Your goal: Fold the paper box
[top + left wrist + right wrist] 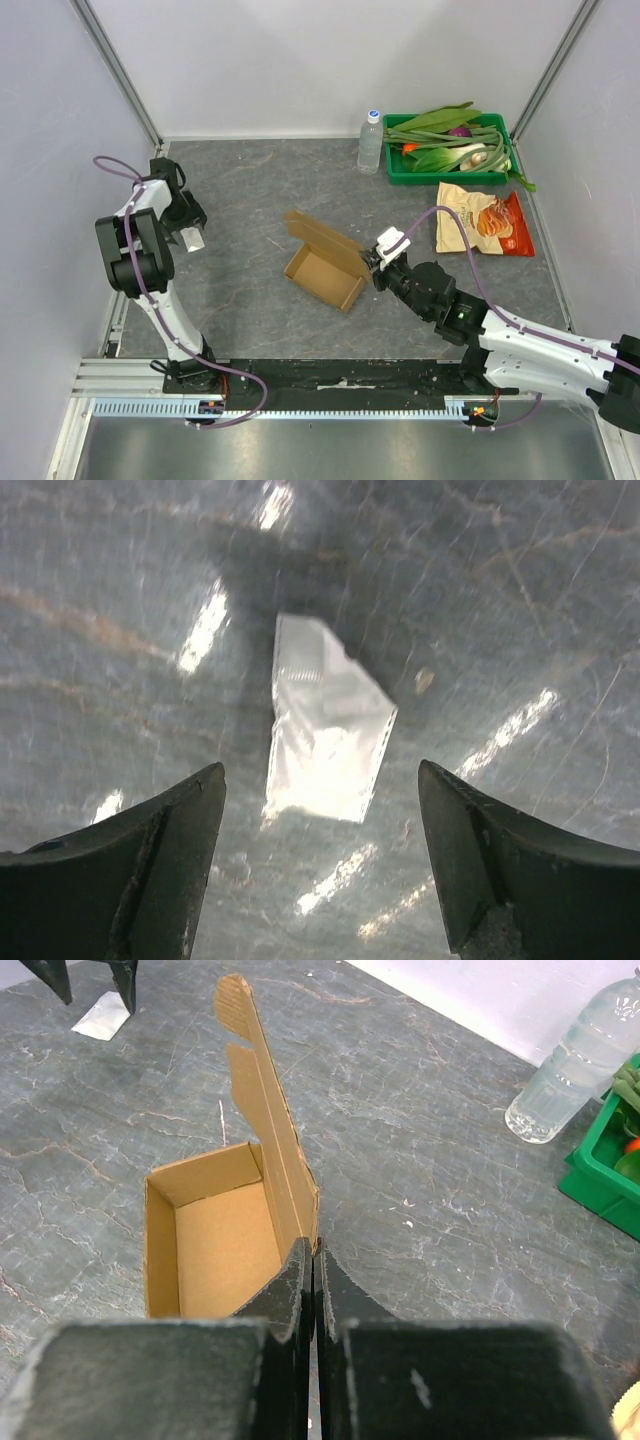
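Observation:
The paper box (322, 272) is a brown carton standing open in the middle of the table, its lid flap (325, 237) raised. In the right wrist view the box (205, 1235) shows its empty inside and the lid (268, 1110) standing on edge. My right gripper (315, 1250) is shut on the near edge of that lid; in the top view it (372, 262) sits at the box's right side. My left gripper (190, 232) is open and empty at the far left, hovering over a small white paper scrap (325, 725).
A green crate (450, 150) of vegetables stands at the back right with a water bottle (370, 142) to its left. An orange snack bag (485, 222) lies in front of the crate. The bottle (570, 1065) also shows in the right wrist view.

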Controlling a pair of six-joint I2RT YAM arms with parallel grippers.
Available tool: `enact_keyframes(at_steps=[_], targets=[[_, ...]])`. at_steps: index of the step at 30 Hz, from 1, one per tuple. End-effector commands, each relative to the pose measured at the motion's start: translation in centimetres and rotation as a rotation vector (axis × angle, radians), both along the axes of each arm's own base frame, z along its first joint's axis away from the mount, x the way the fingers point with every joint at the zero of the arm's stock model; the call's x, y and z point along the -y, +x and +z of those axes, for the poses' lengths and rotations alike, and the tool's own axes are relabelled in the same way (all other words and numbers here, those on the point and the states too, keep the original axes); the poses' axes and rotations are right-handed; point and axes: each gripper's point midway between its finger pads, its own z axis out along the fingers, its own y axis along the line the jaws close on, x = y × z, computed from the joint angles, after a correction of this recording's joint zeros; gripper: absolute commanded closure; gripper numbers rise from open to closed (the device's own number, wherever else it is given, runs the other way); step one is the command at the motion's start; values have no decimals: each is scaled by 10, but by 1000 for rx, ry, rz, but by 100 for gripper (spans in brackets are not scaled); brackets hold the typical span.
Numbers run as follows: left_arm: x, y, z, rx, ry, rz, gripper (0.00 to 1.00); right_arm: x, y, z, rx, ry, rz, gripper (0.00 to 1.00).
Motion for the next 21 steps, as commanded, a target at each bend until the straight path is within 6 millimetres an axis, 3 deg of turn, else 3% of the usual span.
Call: enact_keyframes(at_steps=[1, 6, 11, 15, 16, 21], targets=[[-7, 14, -7, -35, 29, -93, 17, -1, -1, 19, 37, 75, 12, 100], [-14, 9, -21, -102, 57, -92, 21, 0, -2, 22, 46, 83, 14, 100], [-11, -3, -29, -147, 86, -87, 41, -2, -2, 21, 44, 80, 19, 100], [-11, -6, -24, -143, 112, -77, 53, -1, -2, 23, 47, 81, 16, 100], [-13, -5, -19, -130, 122, -74, 60, -1, -2, 23, 47, 79, 14, 100], [-12, -4, -2, -80, 131, -70, 72, 0, -2, 23, 45, 75, 11, 100]])
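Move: Just ahead of the open left hand, about 1 cm out and some 2 cm below its fingertips, the small white packet lies flat on the table, centred between the fingers. The paper box, lid standing up, is roughly 31 cm to the left hand's right and 11 cm farther back, at about hand height. From the right hand, the packet is about 41 cm left, 14 cm ahead and some 18 cm lower. Easing forward and down together, each by nearly 2 cm, the left hand brings its wide-open, downward-pointing fingers astride the white packet. It then stays low over the table while the fingers close to about a third of their opening and pinch the packet across its middle from both sides, the wrist tilting only some 5 degrees. ##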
